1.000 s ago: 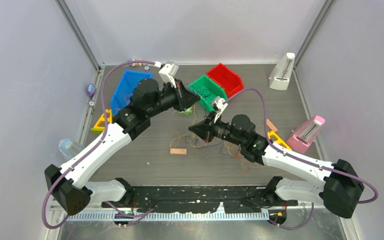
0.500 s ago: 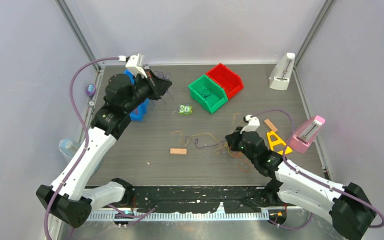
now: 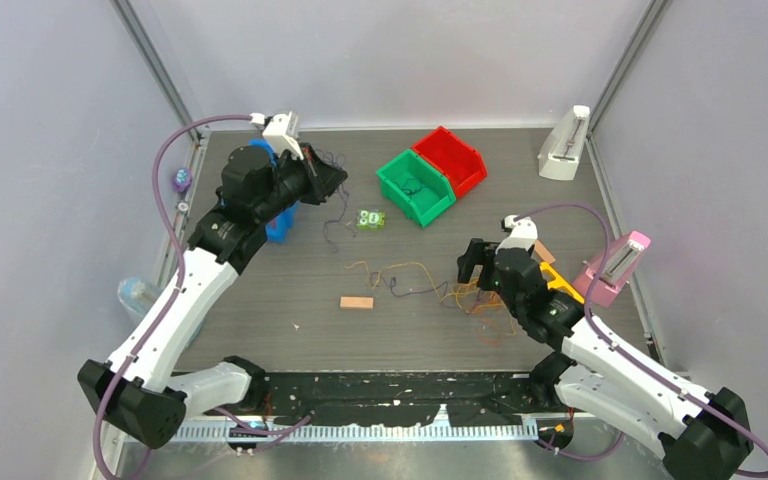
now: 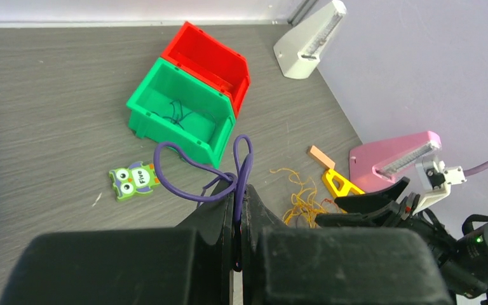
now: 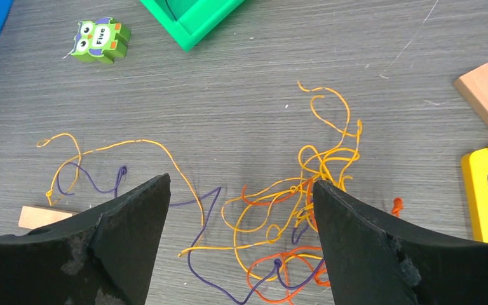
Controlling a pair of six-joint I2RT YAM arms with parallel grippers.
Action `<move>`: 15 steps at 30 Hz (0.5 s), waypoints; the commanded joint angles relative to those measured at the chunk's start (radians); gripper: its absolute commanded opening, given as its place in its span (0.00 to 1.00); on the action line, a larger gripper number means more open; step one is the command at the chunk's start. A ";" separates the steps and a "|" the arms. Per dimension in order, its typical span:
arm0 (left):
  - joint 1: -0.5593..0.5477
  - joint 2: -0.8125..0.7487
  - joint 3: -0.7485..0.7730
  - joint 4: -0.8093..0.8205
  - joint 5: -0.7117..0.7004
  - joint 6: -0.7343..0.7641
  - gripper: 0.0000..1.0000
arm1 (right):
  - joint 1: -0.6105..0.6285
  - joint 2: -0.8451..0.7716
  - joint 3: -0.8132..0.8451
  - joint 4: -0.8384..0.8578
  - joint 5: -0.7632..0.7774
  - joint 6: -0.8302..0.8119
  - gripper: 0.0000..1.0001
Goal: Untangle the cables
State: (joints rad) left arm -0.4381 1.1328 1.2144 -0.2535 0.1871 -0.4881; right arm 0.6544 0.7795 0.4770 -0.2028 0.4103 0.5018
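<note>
A loose tangle of yellow, orange and purple cables (image 3: 440, 290) lies on the table's middle right. In the right wrist view this tangle (image 5: 292, 210) sits just below and between my right gripper's (image 5: 241, 183) wide-open jaws, which hold nothing. In the top view the right gripper (image 3: 472, 262) hovers at the tangle's right end. My left gripper (image 3: 335, 180) is raised at the back left, shut on a single purple cable (image 4: 184, 181) that loops out above its fingertips. The purple cable (image 3: 332, 215) hangs from it toward the table.
A green bin (image 3: 415, 187) with a dark strand inside and a red bin (image 3: 450, 160) stand at the back. A blue bin (image 3: 260, 190) is half hidden by the left arm. An owl tile (image 3: 369, 219), a wooden block (image 3: 356, 302), a yellow piece (image 3: 557, 282), and pink (image 3: 615, 265) and white (image 3: 565, 145) stands surround the cables.
My left arm swung from beside the green bin to the back left, carrying the purple cable. My right arm drew back rightward and its jaws opened over the tangle.
</note>
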 commanded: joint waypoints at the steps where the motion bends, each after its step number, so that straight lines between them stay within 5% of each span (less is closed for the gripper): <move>1: 0.004 0.039 0.041 0.021 0.086 0.008 0.00 | -0.004 -0.003 0.054 -0.033 0.050 -0.066 0.88; 15: -0.001 0.352 0.309 0.061 0.196 -0.069 0.00 | -0.026 0.021 0.092 -0.007 0.145 -0.087 0.86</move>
State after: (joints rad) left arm -0.4381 1.4014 1.3952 -0.2520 0.3256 -0.5179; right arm 0.6373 0.7841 0.5026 -0.2409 0.4980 0.4408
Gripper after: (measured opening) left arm 0.012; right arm 0.866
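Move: The left hand, already holding the purple cable high up, has the green bin about 20 cm ahead, 15 cm to its right and 31 cm below; the red bin is 28 cm ahead and 22 cm right, the owl block 14 cm ahead and 3 cm right. From the open right hand the yellow-orange cable tangle lies some 3 cm ahead, 2 cm right and 13 cm below; the yellow frame is 5 cm ahead and 19 cm right. To the right and forward in about equal measure, some 6 cm in all, the left hand carries the pinched purple cable towards the green bin, first sinking about 2 cm, with the wrist turning slightly clockwise and tipping down. The right hand, fingers still wide open above the tangle, eases about 2 cm to the right and rolls its left side down a little, without gripping. ##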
